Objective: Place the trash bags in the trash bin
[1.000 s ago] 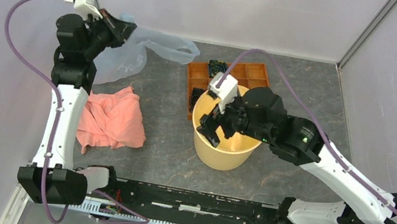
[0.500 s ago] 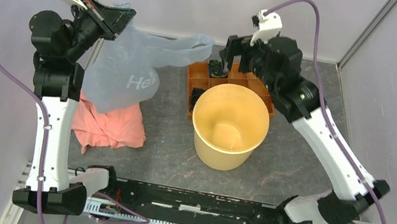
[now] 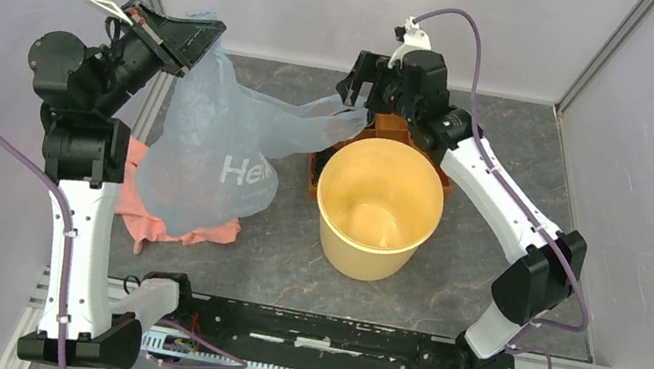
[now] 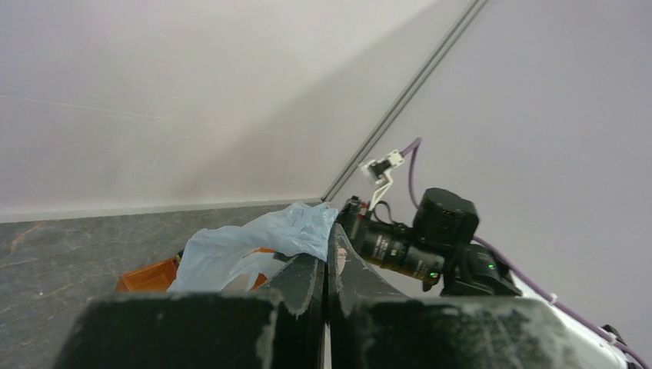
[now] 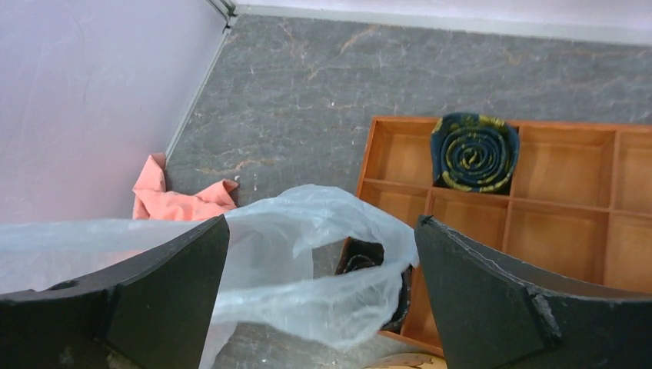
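The pale blue trash bag (image 3: 217,150) hangs in the air at the left, white lettering showing. My left gripper (image 3: 191,41) is shut on its top edge, seen bunched at the fingertips (image 4: 332,238) in the left wrist view. One loose end of the bag (image 5: 307,261) stretches right and lies between the wide-apart fingers of my open right gripper (image 3: 358,99), which does not pinch it. The yellow-tan trash bin (image 3: 361,257) stands upright with nothing in it, just in front of the right gripper.
An orange compartmented tray (image 5: 569,231) sits behind the bin, holding a dark rolled item (image 5: 474,151). A salmon-pink cloth (image 3: 194,227) lies on the table under the hanging bag. Side walls stand close on the left and right.
My left arm raised the bag higher. My right arm came out of the bin, swung to the back and now straddles the bag's loose end with jaws wide.
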Controlling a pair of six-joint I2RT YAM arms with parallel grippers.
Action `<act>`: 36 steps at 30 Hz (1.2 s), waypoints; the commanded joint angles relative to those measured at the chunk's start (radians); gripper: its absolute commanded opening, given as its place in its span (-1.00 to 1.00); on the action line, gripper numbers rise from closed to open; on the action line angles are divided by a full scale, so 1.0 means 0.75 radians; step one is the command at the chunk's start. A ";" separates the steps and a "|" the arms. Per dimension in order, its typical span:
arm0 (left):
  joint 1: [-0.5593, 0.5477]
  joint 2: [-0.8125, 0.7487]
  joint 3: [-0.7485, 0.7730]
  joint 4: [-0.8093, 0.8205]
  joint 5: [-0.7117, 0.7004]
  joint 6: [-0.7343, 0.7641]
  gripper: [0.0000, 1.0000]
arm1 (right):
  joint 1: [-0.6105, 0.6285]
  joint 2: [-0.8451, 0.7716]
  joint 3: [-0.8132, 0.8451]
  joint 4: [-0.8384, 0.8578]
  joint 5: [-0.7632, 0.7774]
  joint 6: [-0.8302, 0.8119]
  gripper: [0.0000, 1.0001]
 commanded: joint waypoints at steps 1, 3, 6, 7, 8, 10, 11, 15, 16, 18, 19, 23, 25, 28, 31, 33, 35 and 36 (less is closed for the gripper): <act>-0.004 -0.020 0.065 0.062 0.061 -0.087 -0.96 | 0.000 0.015 -0.072 0.123 -0.008 0.090 0.96; -0.003 -0.022 0.079 0.065 0.062 -0.093 -0.95 | 0.001 0.043 -0.050 0.076 -0.008 0.064 0.96; -0.003 -0.026 0.086 0.081 0.055 -0.110 -0.96 | 0.006 0.031 -0.081 0.051 0.046 0.022 0.94; -0.003 -0.029 0.085 0.092 0.056 -0.123 -0.96 | 0.008 0.016 -0.105 0.054 0.067 0.002 0.94; -0.004 -0.031 0.083 0.106 0.059 -0.134 -0.96 | 0.012 0.002 -0.124 0.061 0.085 -0.017 0.94; -0.003 -0.033 0.083 0.124 0.060 -0.151 -0.96 | 0.015 -0.022 -0.154 0.058 0.101 -0.064 0.94; -0.004 -0.034 0.082 0.132 0.061 -0.156 -0.96 | 0.015 -0.035 -0.160 0.042 0.107 -0.078 0.94; -0.004 -0.030 0.086 0.153 0.062 -0.190 -0.96 | 0.015 -0.094 -0.228 0.066 0.117 -0.130 0.96; -0.003 -0.029 0.087 0.166 0.067 -0.208 -0.96 | 0.015 -0.107 -0.251 0.087 0.108 -0.127 0.96; -0.004 -0.029 0.085 0.201 0.071 -0.241 -0.96 | 0.015 -0.121 -0.271 0.107 0.065 -0.087 0.87; -0.005 -0.029 0.087 0.214 0.070 -0.252 -0.96 | 0.016 -0.135 -0.293 0.140 0.013 -0.050 0.72; -0.004 -0.022 0.118 0.223 0.069 -0.282 -0.96 | 0.042 -0.168 -0.376 0.357 -0.127 0.053 0.06; -0.004 -0.022 0.126 0.237 0.068 -0.312 -0.96 | 0.045 -0.158 -0.320 0.355 -0.125 0.065 -0.35; -0.005 -0.008 0.159 0.294 0.070 -0.374 -0.96 | 0.045 -0.176 -0.179 0.313 -0.086 0.033 -0.68; -0.004 0.019 0.160 0.526 0.098 -0.555 -0.96 | 0.044 -0.253 -0.076 0.316 -0.068 -0.045 -0.87; -0.004 0.036 0.165 0.671 0.082 -0.667 -0.96 | 0.043 -0.332 -0.038 0.319 -0.042 -0.102 -0.99; -0.004 0.050 0.197 0.691 0.048 -0.704 -0.96 | 0.043 -0.434 -0.045 0.317 -0.009 -0.162 -0.99; -0.005 0.055 0.205 0.692 0.031 -0.718 -0.96 | 0.043 -0.500 -0.059 0.319 0.030 -0.186 -0.99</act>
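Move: Just under the right hand's open fingers hangs the loose end of the trash bag, about 3 cm back and 5 cm below the hand point. The trash bin's middle is some 17 cm back, 8 cm to the right and 20 cm below that hand, and the wooden tray 2 cm ahead, 9 cm right and about 32 cm below. From the left hand, which already holds the bag's other end, the loose end lies roughly 12 cm ahead, 22 cm right and 25 cm below. Sinking about 7 cm over the bag's loose end, the right hand draws back slightly, shuts its wide-open fingers and pinches the film, then rises quickly some 15 cm with its fingertips tipping up. The left hand keeps its pinch and climbs about 10 cm, mostly late, backing off some 5 cm while its fingers tip up and swing a little clockwise. ##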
